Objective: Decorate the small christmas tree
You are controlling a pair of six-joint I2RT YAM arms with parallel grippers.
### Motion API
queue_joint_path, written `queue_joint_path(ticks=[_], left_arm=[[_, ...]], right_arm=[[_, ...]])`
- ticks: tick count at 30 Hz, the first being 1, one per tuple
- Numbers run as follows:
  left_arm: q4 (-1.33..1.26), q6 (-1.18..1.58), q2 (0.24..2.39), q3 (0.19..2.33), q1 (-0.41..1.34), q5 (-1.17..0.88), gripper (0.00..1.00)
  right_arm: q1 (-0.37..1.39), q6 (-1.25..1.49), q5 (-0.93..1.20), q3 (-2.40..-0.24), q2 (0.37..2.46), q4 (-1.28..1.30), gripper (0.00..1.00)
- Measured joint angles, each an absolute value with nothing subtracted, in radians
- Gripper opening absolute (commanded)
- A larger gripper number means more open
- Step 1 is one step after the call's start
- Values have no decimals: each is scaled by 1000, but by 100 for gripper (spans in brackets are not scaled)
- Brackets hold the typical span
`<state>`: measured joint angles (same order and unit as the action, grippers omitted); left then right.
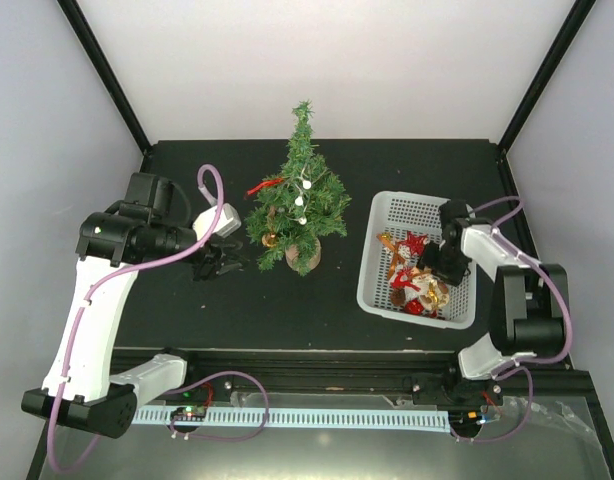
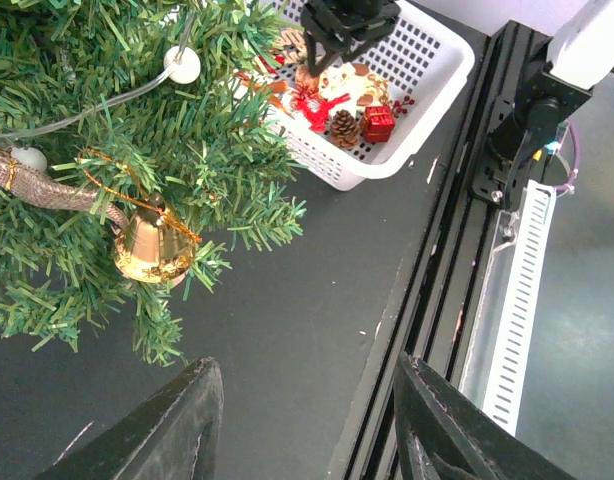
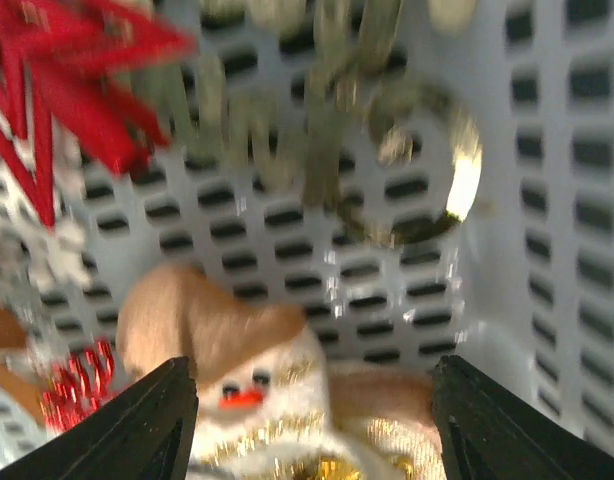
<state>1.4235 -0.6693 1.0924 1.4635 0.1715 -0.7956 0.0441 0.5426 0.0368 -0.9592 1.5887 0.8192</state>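
The small christmas tree (image 1: pixel 299 205) stands in its brown pot at mid-table and fills the upper left of the left wrist view (image 2: pixel 97 150). It carries a gold bell (image 2: pixel 152 250), a white bead string (image 2: pixel 183 64) and a red ribbon (image 1: pixel 264 186). My left gripper (image 1: pixel 219 262) (image 2: pixel 307 385) is open and empty, high beside the tree's left side. My right gripper (image 1: pixel 442 268) (image 3: pixel 312 395) is down inside the white basket (image 1: pixel 407 202). It is open, with its jaws on either side of a snowman ornament (image 3: pixel 257 390) and not touching it.
The basket (image 2: pixel 427 90) holds several ornaments: a red snowflake (image 3: pixel 57 90), a gold ring (image 3: pixel 407 170), a pine cone (image 2: pixel 344 128) and a red box (image 2: pixel 378 123). A metal rail (image 1: pixel 307 415) (image 2: pixel 507 270) runs along the table's near edge. Black frame posts (image 1: pixel 107 75) rise at the back corners.
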Motion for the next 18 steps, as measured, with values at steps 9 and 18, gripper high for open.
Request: queue_joint_path(ticks=[9, 18], left_arm=[[1425, -680, 1110, 1464, 171, -793, 50], [1425, -682, 1130, 1464, 171, -794, 50]], right_arm=[[46, 506, 189, -782, 1411, 778, 61], [55, 481, 254, -757, 1452, 727, 9]])
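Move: The snowman ornament lies in the basket just under the right hand, roughly 3 cm back, 2 cm left and 2 cm below it. From that hand, the red star sits some 7 cm ahead and 6 cm left, the gold ring about 6 cm ahead and 2 cm right, and the red gift box around 10 cm back and 5 cm left. The snowman is about 40 cm right, 8 cm ahead and 30 cm below the left hand. Back and then more and more to the left, about 4 cm each way, the right hand sweeps low through the basket, shoving the snowman along and rolling some 10 degrees so its fingertips swing left. Near the end the hand sinks about 1 cm while the fingers go from wide to nearly shut at the snowman's right side, around a brown-and-gold part. ##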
